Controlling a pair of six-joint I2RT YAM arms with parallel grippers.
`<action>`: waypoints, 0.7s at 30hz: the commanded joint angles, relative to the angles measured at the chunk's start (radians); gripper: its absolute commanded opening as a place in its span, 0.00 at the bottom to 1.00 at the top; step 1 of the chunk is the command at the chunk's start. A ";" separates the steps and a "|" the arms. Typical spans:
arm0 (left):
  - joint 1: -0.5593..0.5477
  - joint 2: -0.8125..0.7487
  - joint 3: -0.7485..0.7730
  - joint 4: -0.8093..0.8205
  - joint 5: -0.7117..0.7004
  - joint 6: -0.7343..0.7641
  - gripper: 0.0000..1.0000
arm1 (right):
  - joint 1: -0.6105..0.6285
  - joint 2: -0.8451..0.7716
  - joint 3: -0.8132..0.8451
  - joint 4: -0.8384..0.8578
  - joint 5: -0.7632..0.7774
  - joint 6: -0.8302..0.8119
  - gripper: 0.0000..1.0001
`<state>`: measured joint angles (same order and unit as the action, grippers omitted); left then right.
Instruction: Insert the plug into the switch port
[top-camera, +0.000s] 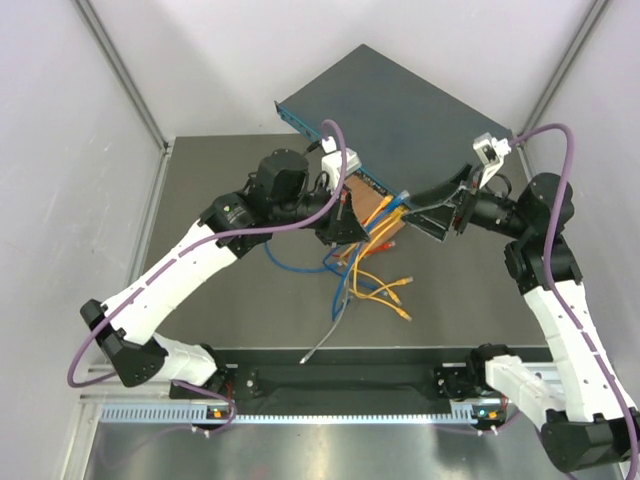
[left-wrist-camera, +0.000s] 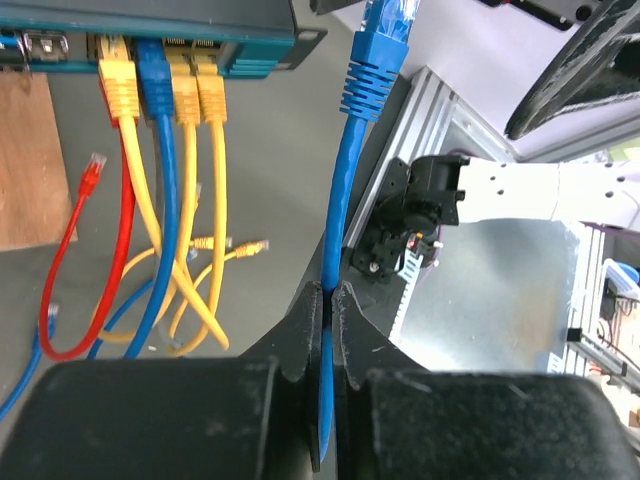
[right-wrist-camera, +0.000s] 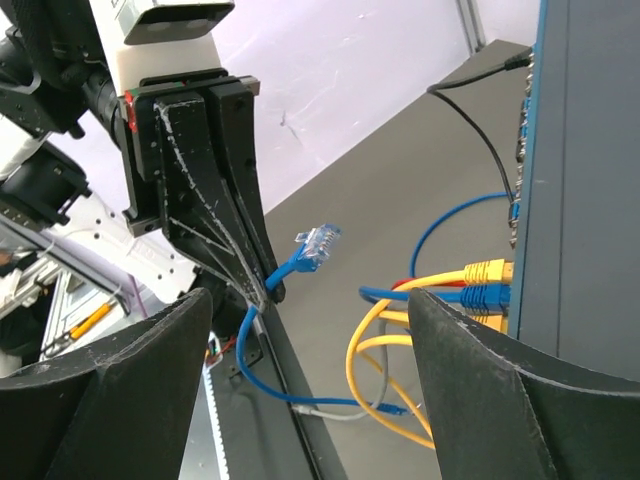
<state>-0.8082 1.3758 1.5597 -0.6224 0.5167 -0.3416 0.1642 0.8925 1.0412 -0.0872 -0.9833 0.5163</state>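
The switch (top-camera: 400, 110) is a flat dark teal box at the back of the table, and its port row (left-wrist-camera: 150, 45) faces my arms. My left gripper (left-wrist-camera: 328, 300) is shut on a blue cable a little behind its plug (left-wrist-camera: 385, 30). That plug points up to the right of the switch's corner, clear of the ports. From the right wrist view the same plug (right-wrist-camera: 318, 243) sticks out of the left gripper's black fingers (right-wrist-camera: 215, 190) in free air. My right gripper (right-wrist-camera: 310, 300) stands open, with nothing between its jaws, next to the switch (right-wrist-camera: 590, 180).
Yellow plugs (left-wrist-camera: 118, 75) and one blue plug (left-wrist-camera: 155, 70) sit in neighbouring ports. Loose yellow, blue and red cables (top-camera: 375, 280) lie tangled on the dark mat. A brown wooden board (left-wrist-camera: 25, 160) lies below the switch front. White walls enclose the table.
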 joint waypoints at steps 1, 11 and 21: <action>-0.009 0.000 0.003 0.107 0.019 -0.030 0.00 | 0.024 0.008 0.030 0.081 0.032 -0.004 0.78; -0.036 0.005 -0.021 0.099 -0.007 0.004 0.00 | 0.037 0.078 -0.001 0.210 0.072 0.146 0.59; -0.037 0.006 -0.006 0.118 -0.124 0.065 0.01 | 0.043 0.088 -0.030 0.167 0.087 0.169 0.00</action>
<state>-0.8402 1.3865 1.5387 -0.5831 0.4408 -0.3069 0.1944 0.9779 1.0279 0.0532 -0.9096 0.6716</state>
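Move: The right hand, wide open, has the held blue cable's plug about 3 cm ahead and 1 cm to its left, at its own height. The plugged-in cables' ends lie about 7 cm ahead, 2 cm left and some 10 cm below that hand; the switch's near corner is 5 cm ahead, 4 cm right and equally low. From the left hand, which pinches the cable, the plug stands roughly 5 cm ahead, 5 cm right and 3 cm above. Forward about 3 cm and a touch to the left, the right hand brings its open fingers around the blue plug held out to it, then shuts them and pinches the plug near its front end. The left hand keeps its pinch on the cable behind the boot, staying almost in place with only about a centimetre of drift to the right and down. ##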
